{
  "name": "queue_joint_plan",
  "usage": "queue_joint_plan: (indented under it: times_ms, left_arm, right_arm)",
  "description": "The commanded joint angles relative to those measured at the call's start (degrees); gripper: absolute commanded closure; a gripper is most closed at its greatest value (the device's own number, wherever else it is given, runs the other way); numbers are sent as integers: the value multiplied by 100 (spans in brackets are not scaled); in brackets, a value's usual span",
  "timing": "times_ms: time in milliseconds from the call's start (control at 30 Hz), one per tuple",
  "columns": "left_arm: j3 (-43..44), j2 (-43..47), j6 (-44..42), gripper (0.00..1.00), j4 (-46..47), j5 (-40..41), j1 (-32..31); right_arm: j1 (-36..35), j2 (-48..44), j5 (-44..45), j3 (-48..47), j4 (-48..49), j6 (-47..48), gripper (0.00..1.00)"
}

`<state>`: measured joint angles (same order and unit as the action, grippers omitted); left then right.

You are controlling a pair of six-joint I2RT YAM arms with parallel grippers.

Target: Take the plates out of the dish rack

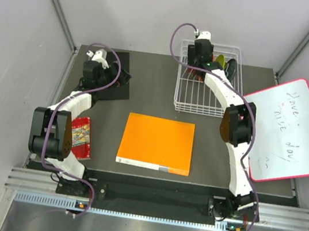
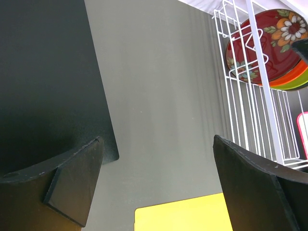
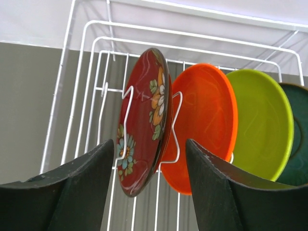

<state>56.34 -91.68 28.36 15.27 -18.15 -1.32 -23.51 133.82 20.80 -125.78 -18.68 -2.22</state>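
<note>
The white wire dish rack (image 1: 178, 78) stands at the back right of the table. In the right wrist view, a dark red flowered plate (image 3: 142, 120), an orange plate (image 3: 202, 125), a lime green plate (image 3: 262, 125) and a dark plate (image 3: 298, 144) stand upright between its prongs (image 3: 126, 103). My right gripper (image 3: 149, 142) is over the rack, partly open and closing. Its fingers straddle the red plate's lower rim with a gap on each side. My left gripper (image 2: 157, 138) hangs open and empty above the table's left side, by a black mat (image 2: 48, 72). The red plate (image 2: 269, 48) also shows from there.
A big flat orange square (image 1: 157, 143) lies in the middle front of the table. A pink-edged whiteboard (image 1: 294, 133) leans at the right edge. A red printed packet (image 1: 81, 136) lies beside the left arm. The black mat (image 1: 118, 87) is at the back left.
</note>
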Motion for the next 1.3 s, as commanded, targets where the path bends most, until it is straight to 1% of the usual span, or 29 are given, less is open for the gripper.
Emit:
queue_joint_plan:
  times_ms: [0, 167, 200, 233, 267, 300, 367, 400, 467, 500, 567, 600, 733, 800, 933, 1000, 1100, 1267]
  left_arm:
    - [-17, 1, -85, 1, 354, -22, -44]
    - [-44, 71, -120, 1, 337, 14, -44]
    - [-35, 89, -138, 1, 319, 13, -44]
    - [-26, 89, -181, 1, 293, 31, -44]
    - [-18, 97, -208, 1, 275, 40, -44]
    - [-17, 124, -225, 1, 249, 83, -44]
    - [-26, 133, -278, 1, 222, 119, -44]
    - [-26, 150, -287, 1, 214, 145, -44]
    - [-52, 142, -322, 1, 222, 154, -44]
    - [-61, 133, -331, 1, 214, 163, -44]
    - [-70, 133, -349, 1, 205, 145, -44]
    - [-70, 124, -357, 1, 196, 163, -44]
    - [-79, 133, -401, 1, 135, 224, -44]
    - [-44, 124, -436, 1, 82, 242, -52]
    - [-44, 142, -489, 1, -6, 356, -70]
    - [-44, 159, -524, 1, -50, 444, -87]
    - [-26, 185, -594, 1, -111, 532, -114]
    - [-26, 282, -656, 1, -138, 550, -131]
  right_arm:
    - [-40, 188, 293, -325, 391, 90, 42]
    - [-23, 311, 416, -342, 505, 90, 43]
    - [-5, 320, 399, -342, 505, 81, 50]
    - [4, 338, 399, -342, 514, 73, 54]
    - [4, 355, 390, -334, 549, 72, 55]
    - [13, 373, 373, -342, 567, 125, 63]
    - [13, 399, 372, -334, 619, 143, 71]
    - [13, 399, 320, -334, 628, 169, 81]
    - [4, 399, 302, -325, 672, 169, 89]
    - [-5, 391, 337, -316, 698, 178, 95]
    - [-31, 373, 416, -325, 734, 178, 99]
    - [-49, 364, 564, -316, 786, 343, 100]
    - [-171, 320, 1092, -246, 1041, 529, 100]
    - [-268, 277, 1573, -141, 1251, 730, 100]
    - [-453, 197, 2419, 9, 2093, 1267, 100]
    - [-506, 84, 2796, 114, 2332, 1503, 100]
    - [-515, -214, 2982, 368, 2728, 1636, 100]
    - [-593, -680, 3141, 685, 2869, 1760, 100]
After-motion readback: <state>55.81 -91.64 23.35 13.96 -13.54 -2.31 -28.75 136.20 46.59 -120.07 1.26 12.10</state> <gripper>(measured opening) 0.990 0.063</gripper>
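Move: The red flowered plate stands on edge in the rack just beyond my open right fingers, about 3 cm ahead, straight in line and some 5 cm lower to its middle. To the right of that plate, roughly level with it, the orange plate stands about 4 cm off and the green plate about 9 cm off. From my left hand the red plate is roughly 14 cm ahead, 26 cm to the right and 5 cm lower. I sink my right hand about 3 cm so the half-open fingers straddle the near rim of the red plate, then shut them and pinch that rim, easing slightly forward and right. Keeping the pinch, I raise the hand some 4 cm while it turns clockwise about 15 degrees, its left side dipping and the fingers tipping up. ##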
